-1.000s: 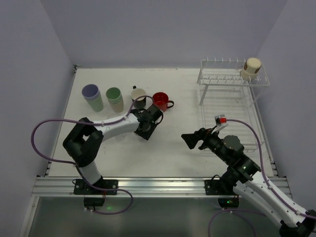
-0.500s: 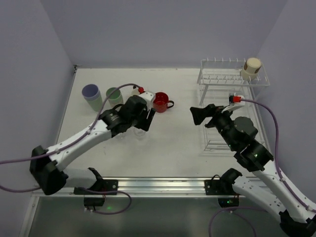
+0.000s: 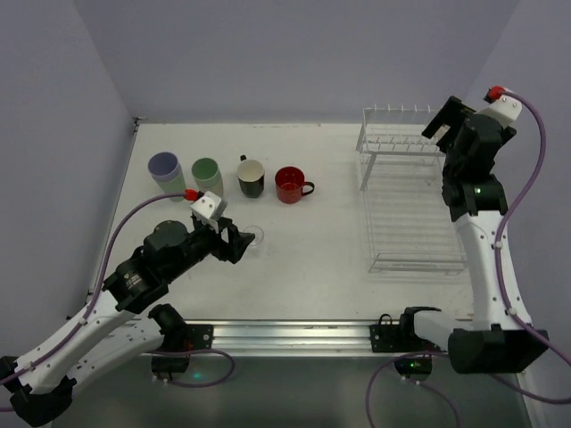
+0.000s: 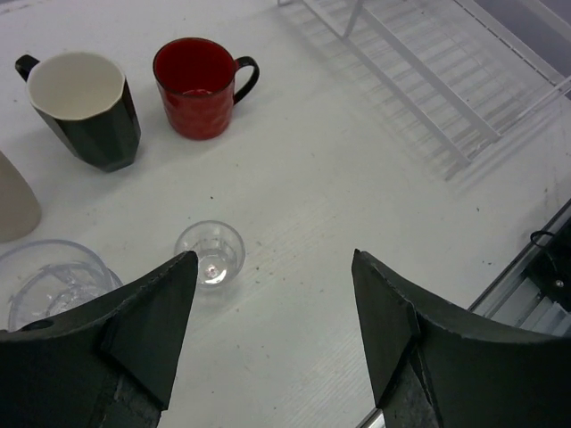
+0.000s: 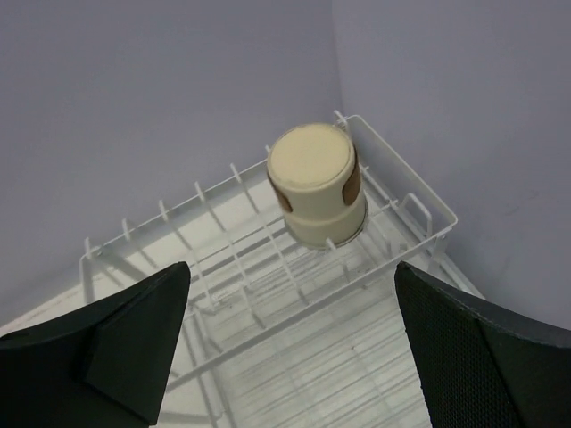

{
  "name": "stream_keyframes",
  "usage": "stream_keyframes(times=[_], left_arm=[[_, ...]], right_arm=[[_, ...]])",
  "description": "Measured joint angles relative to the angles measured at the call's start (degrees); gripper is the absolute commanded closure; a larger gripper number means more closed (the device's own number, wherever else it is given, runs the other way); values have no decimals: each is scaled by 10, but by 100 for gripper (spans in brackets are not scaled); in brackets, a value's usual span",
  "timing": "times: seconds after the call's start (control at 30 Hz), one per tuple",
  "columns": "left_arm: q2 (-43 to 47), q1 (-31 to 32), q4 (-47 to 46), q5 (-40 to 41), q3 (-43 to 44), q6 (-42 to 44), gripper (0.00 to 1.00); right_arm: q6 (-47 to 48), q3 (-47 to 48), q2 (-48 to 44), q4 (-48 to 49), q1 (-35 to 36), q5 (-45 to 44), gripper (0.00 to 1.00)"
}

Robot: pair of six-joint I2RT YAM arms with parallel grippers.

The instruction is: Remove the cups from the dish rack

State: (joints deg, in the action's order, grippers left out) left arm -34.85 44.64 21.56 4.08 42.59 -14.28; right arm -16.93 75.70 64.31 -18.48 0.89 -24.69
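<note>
An upside-down beige cup stands on the upper tier of the white wire dish rack, at its back right corner. My right gripper is open and empty, above and in front of that cup. In the top view the right gripper hides the cup over the rack. My left gripper is open and empty over the table. A small clear glass stands by its left finger. On the table are a lavender tumbler, a green tumbler, a black mug and a red mug.
A second clear glass stands at the left edge of the left wrist view, beside a beige tumbler's side. The rack's lower tier holds no cups. Walls close in behind and right of the rack. The rail runs along the table's near edge.
My left gripper has risen higher above the table. My right gripper has swung from the table's middle up over the rack's back right corner.
</note>
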Motion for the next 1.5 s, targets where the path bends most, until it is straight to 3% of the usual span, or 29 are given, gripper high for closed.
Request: stream_keyframes(times=[0.27,0.63,0.8,0.97,1.1,1.5], left_arm=[[-8,0,0,-27,-5,5,26],[-9,0,-6,-55,-5,6,26],[-10,0,-6,-56,-5,6,26],[-14,-1,-6,-54,-5,6,26],[-19,-5,-6,-51,-5,6,26],[-39,-23,-8,-49,-5,6,26]], right_arm=[[36,89,171,6,-61,4,1],[70,164,287,4,-75,23,2],[80,188,307,4,-75,24,26],[82,209,314,-2,-76,24,28],[85,215,320,-4,-76,23,42],[51,195,264,16,-78,79,55]])
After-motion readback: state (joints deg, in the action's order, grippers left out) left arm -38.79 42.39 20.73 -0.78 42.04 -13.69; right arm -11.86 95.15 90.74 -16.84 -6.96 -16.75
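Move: Ahead and to the right of the right hand stands the cream cup, roughly 13 cm farther out, 6 cm to the right and 7 cm lower. It stands towards the right end of the upper rack shelf, whose middle is about 12 cm ahead of the hand, 2 cm left and 12 cm below. The lower rack shelf lies some 33 cm below, 4 cm back and 3 cm left. From the left hand the cup is about 30 cm ahead, 52 cm right and 5 cm higher. Reaching about 13 cm forward with the right hand, and half as far down and to the right, brings the open fingers around the cream cup while the wrist tips some 15 degrees downward. The fingers then close and pinch its two sides; keeping that grip, the hand rises about 4 cm, easing slightly back and left as the wrist levels. ##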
